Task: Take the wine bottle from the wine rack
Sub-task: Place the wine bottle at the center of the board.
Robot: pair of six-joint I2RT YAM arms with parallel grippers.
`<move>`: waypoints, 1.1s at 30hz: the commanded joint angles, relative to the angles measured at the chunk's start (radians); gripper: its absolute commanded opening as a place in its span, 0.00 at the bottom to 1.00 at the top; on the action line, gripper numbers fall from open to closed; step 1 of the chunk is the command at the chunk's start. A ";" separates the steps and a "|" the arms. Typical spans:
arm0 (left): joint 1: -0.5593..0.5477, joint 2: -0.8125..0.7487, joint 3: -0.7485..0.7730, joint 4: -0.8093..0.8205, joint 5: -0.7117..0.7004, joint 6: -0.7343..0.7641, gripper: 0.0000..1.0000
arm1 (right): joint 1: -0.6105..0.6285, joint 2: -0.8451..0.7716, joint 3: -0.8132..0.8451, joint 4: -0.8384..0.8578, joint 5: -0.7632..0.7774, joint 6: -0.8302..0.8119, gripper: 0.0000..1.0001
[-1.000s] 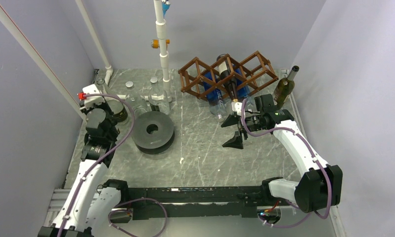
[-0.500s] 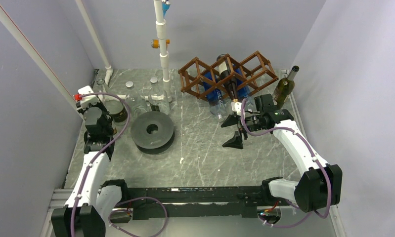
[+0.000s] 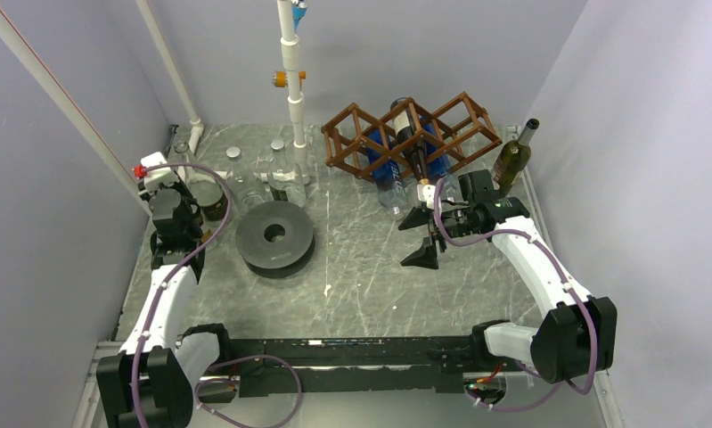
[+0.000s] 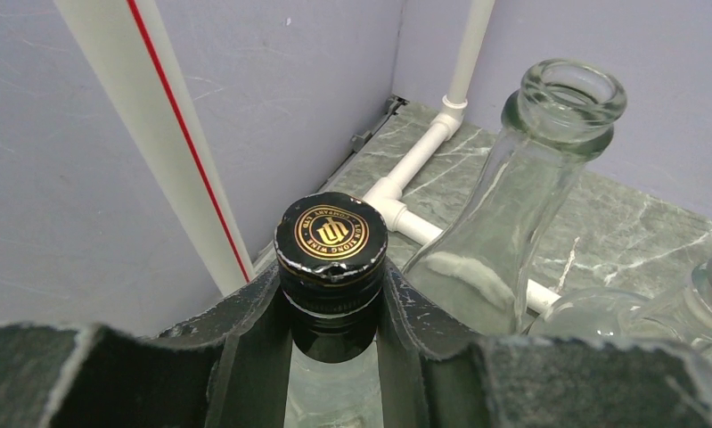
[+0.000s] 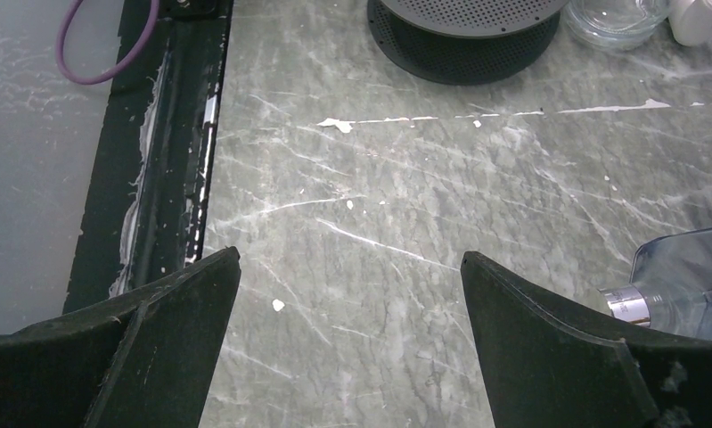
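The brown lattice wine rack [image 3: 412, 132] stands at the back right of the table. A dark wine bottle [image 3: 409, 141] lies in its middle cell, neck pointing to the front, between blue-labelled bottles [image 3: 380, 162]. My right gripper [image 3: 421, 239] hangs open just in front of the rack, with only bare table between its fingers [image 5: 348, 257]. At the far left, my left gripper [image 3: 175, 198] is shut on the neck of an upright dark bottle [image 3: 211, 203]. That bottle's black and gold cap [image 4: 331, 234] sits between my fingers [image 4: 331, 276].
Clear glass bottles [image 4: 512, 214] stand beside the held one, next to white pipes [image 4: 405, 169]. A black round disc [image 3: 274, 236] lies left of centre. A green bottle [image 3: 512, 160] stands right of the rack. A clear bottle's neck [image 5: 682, 285] lies near my right fingers.
My left arm has swung left and a little back, its gripper still shut on the dark bottle. The right arm has not moved.
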 commanded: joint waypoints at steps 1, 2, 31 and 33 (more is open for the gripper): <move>0.003 -0.024 0.037 0.137 0.023 -0.022 0.16 | 0.006 0.000 0.038 -0.014 -0.019 -0.033 0.97; 0.003 -0.023 0.039 0.132 0.023 -0.022 0.19 | 0.006 -0.001 0.039 -0.015 -0.018 -0.035 0.97; 0.003 -0.191 0.207 -0.273 0.159 -0.137 0.99 | 0.006 -0.005 0.045 -0.023 -0.011 -0.039 0.97; 0.002 -0.212 0.248 -0.337 0.218 -0.156 1.00 | 0.006 -0.005 0.044 -0.023 -0.008 -0.041 0.97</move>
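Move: The left hand still pinches the black-capped wine bottle by the neck, close under its cap; the bottle's middle is about 12 cm straight below. Beside it an open clear bottle stands roughly 6 cm ahead and 5 cm right of the hand, and a silver-capped clear bottle 5 cm ahead and 14 cm right. The black spool lies some 18 cm right and 2 cm back. From the right hand the wine bottle is about 13 cm ahead and 52 cm left. The left fingers let go of the wine bottle's neck, spreading from a narrow grip to wide open. As they part, the hand lifts nearly straight up, then gathers speed and also eases back and to the right, about 8 cm of rise in all, tipping its fingertips up by roughly 10 degrees as it comes clear above the cap. ##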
